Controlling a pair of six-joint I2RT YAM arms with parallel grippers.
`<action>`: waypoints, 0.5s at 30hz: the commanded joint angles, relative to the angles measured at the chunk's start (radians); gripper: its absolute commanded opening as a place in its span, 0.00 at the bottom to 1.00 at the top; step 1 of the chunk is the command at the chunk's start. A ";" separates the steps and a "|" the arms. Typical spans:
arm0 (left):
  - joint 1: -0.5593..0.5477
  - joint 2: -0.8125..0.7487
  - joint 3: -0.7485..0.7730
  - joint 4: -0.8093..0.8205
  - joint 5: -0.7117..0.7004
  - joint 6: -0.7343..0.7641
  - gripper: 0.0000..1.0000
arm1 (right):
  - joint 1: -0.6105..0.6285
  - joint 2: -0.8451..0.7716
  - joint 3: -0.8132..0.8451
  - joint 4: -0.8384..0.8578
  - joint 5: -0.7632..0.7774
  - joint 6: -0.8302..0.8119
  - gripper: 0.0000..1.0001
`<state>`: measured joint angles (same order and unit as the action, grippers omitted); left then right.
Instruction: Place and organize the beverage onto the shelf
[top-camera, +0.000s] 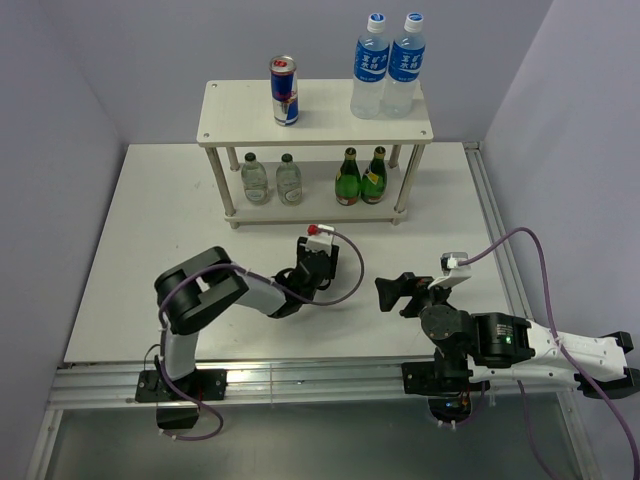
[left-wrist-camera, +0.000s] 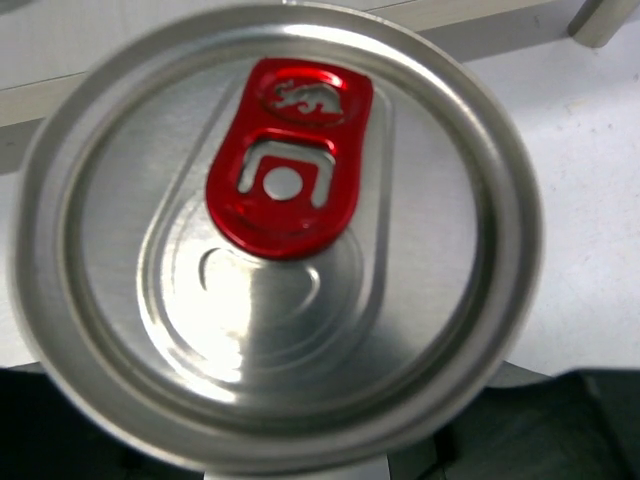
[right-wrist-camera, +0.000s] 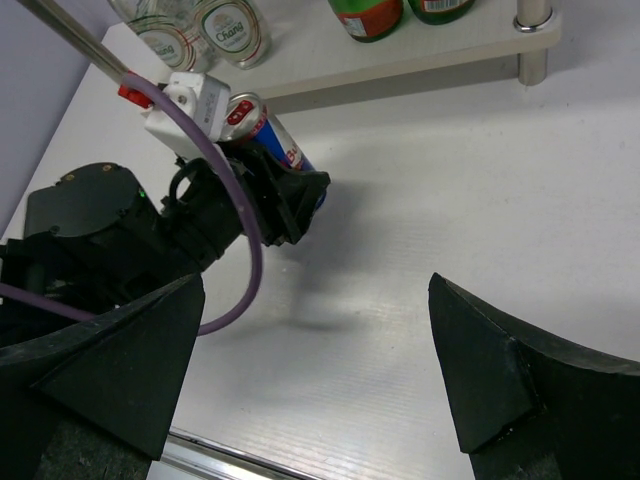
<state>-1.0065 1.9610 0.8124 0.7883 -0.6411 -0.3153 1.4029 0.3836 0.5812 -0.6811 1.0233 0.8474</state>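
My left gripper (top-camera: 316, 262) is shut on a slim blue-silver-red can (right-wrist-camera: 272, 139), which is upright in the grip in front of the shelf (top-camera: 225, 112). The can's silver lid with its red tab (left-wrist-camera: 290, 170) fills the left wrist view. A second can (top-camera: 284, 90) stands on the shelf's top board at the left. Two blue-labelled bottles (top-camera: 387, 65) stand side by side at the right of that board. Two short clear bottles (top-camera: 271, 179) stand on the lower board at the left. My right gripper (top-camera: 395, 293) is open and holds nothing, to the right of the left gripper.
Two dark green bottles (top-camera: 361, 177) stand on the lower board at the right. A purple cable (right-wrist-camera: 240, 250) loops from the left wrist. A metal rail (top-camera: 300, 380) runs along the table's near edge, and walls close in on three sides.
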 joint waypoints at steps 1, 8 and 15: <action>0.002 -0.166 0.001 -0.036 -0.043 0.010 0.00 | 0.007 -0.005 -0.006 0.022 0.027 0.007 1.00; 0.028 -0.531 0.151 -0.499 -0.078 0.048 0.00 | 0.008 -0.003 -0.004 0.026 0.029 0.002 1.00; 0.117 -0.747 0.375 -0.748 -0.081 0.171 0.00 | 0.007 -0.015 -0.011 0.032 0.026 -0.005 1.00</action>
<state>-0.9302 1.3010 1.0718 0.1295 -0.6907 -0.2256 1.4029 0.3813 0.5812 -0.6804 1.0233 0.8440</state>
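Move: The left hand, low over the table, already grips the Red Bull can. The first can, beside which the top shelf has free room, stands some 21 cm ahead, 9 cm left and about 34 cm above. The nearer clear bottle on the lower shelf is about 20 cm ahead, 10 cm left and slightly higher; the nearer water bottle is some 23 cm ahead, 9 cm right and 38 cm up. From the right hand, the first can is about 38 cm ahead, 21 cm left and 18 cm up. Keeping its grip around the Red Bull can, the left hand lifts it off the table, slowly at first and then fast, nearly straight up by about 27 cm, while swinging some 8 cm to the left towards the top-shelf level and the first can. The fingers tip upward by about 10 degrees on the way. ##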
